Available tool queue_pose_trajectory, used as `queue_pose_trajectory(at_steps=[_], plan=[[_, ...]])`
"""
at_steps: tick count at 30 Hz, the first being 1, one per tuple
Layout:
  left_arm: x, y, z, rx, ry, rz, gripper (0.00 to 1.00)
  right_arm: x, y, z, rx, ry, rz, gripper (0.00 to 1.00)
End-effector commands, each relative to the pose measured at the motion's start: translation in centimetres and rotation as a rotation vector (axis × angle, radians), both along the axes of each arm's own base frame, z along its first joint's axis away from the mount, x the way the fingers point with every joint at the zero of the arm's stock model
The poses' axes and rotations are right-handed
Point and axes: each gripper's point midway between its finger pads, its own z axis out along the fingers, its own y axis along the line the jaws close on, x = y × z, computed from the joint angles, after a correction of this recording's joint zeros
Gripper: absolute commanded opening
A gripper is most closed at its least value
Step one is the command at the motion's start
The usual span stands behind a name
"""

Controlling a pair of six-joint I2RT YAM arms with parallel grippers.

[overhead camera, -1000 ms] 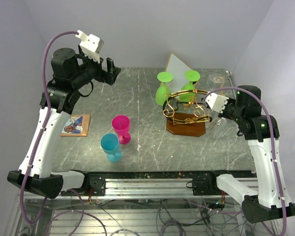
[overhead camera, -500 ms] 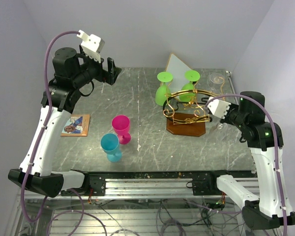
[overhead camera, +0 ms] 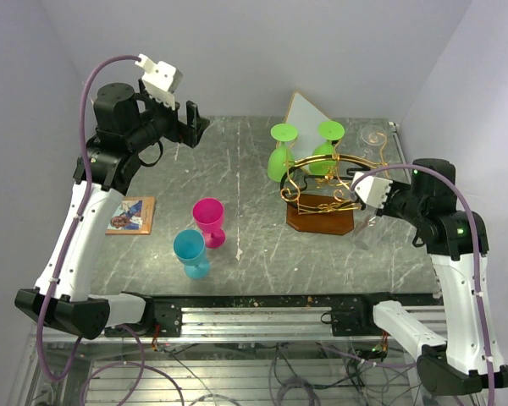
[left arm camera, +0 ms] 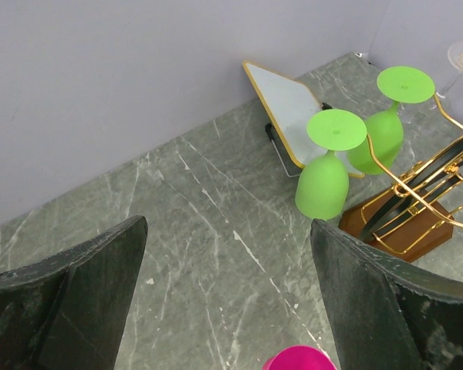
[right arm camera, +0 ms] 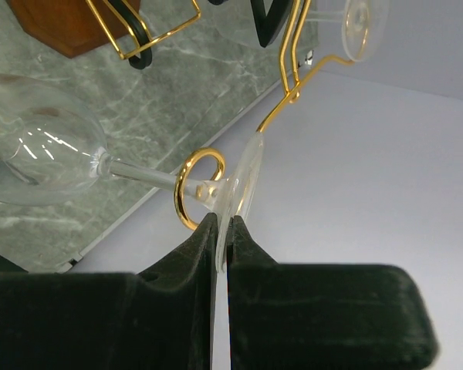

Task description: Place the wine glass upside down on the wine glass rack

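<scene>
A clear wine glass (right arm camera: 38, 146) hangs bowl-down and tilted at the right side of the wine glass rack (overhead camera: 322, 190), a gold wire stand on a brown wooden base. My right gripper (right arm camera: 224, 223) is shut on the rim of the glass's foot. The stem runs through a gold loop (right arm camera: 187, 193) at the end of a rack arm. In the top view the glass (overhead camera: 364, 230) shows only faintly beside the base. My left gripper (left arm camera: 228, 227) is open and holds nothing, high over the back left of the table.
Two green glasses (overhead camera: 281, 156) (overhead camera: 326, 144) hang upside down on the rack's far side, before a white diamond panel (overhead camera: 309, 114). Another clear glass (overhead camera: 372, 135) hangs at the back right. A pink glass (overhead camera: 209, 220), a blue glass (overhead camera: 190, 252) and a picture coaster (overhead camera: 129, 214) sit left of centre.
My right arm has drawn back and down a little, carrying the clear glass lower beside the rack's right arm. The left arm has hardly moved.
</scene>
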Motion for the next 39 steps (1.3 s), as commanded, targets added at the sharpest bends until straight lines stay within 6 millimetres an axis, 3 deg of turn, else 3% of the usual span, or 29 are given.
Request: queue_pose_trajectory(at_steps=[1,26,39], plan=[[0.3,0.7,0.8,0.005,-0.044,0.020,0.97,0.7,0.9,1.0,0.017,-0.038,0.040,0.00],[0.4,1.0,0.7,0.016,-0.048,0.029,0.97,0.4,1.2,-0.7,0.050,0.012,0.028,0.15],[0.6,0.9,0.4,0.020,-0.044,0.025,0.97,0.3,1.9,-0.1,0.089,0.010,0.047,0.28]])
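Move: From the right gripper, which pinches the rim of the upside-down clear wine glass's foot, the rack's near right-hand hook is about 3 cm left, 2 cm ahead and 2 cm lower. The foot of the other clear glass is some 15 cm ahead and 5 cm left at about the same height; the nearest green glass's foot is roughly 16 cm ahead and 14 cm left. From the left gripper, that hook lies about 43 cm right, 13 cm back and 12 cm lower. Ease the right gripper down and to the left, about 1.5 cm in all, bringing the wine glass's foot towards the rack's hook with the stem still in it. Early in this short descent start parting the fingers, and keep opening slowly to about a quarter, so the foot's rim comes out of the pinch; stay close beside it, wrist almost unturned. ##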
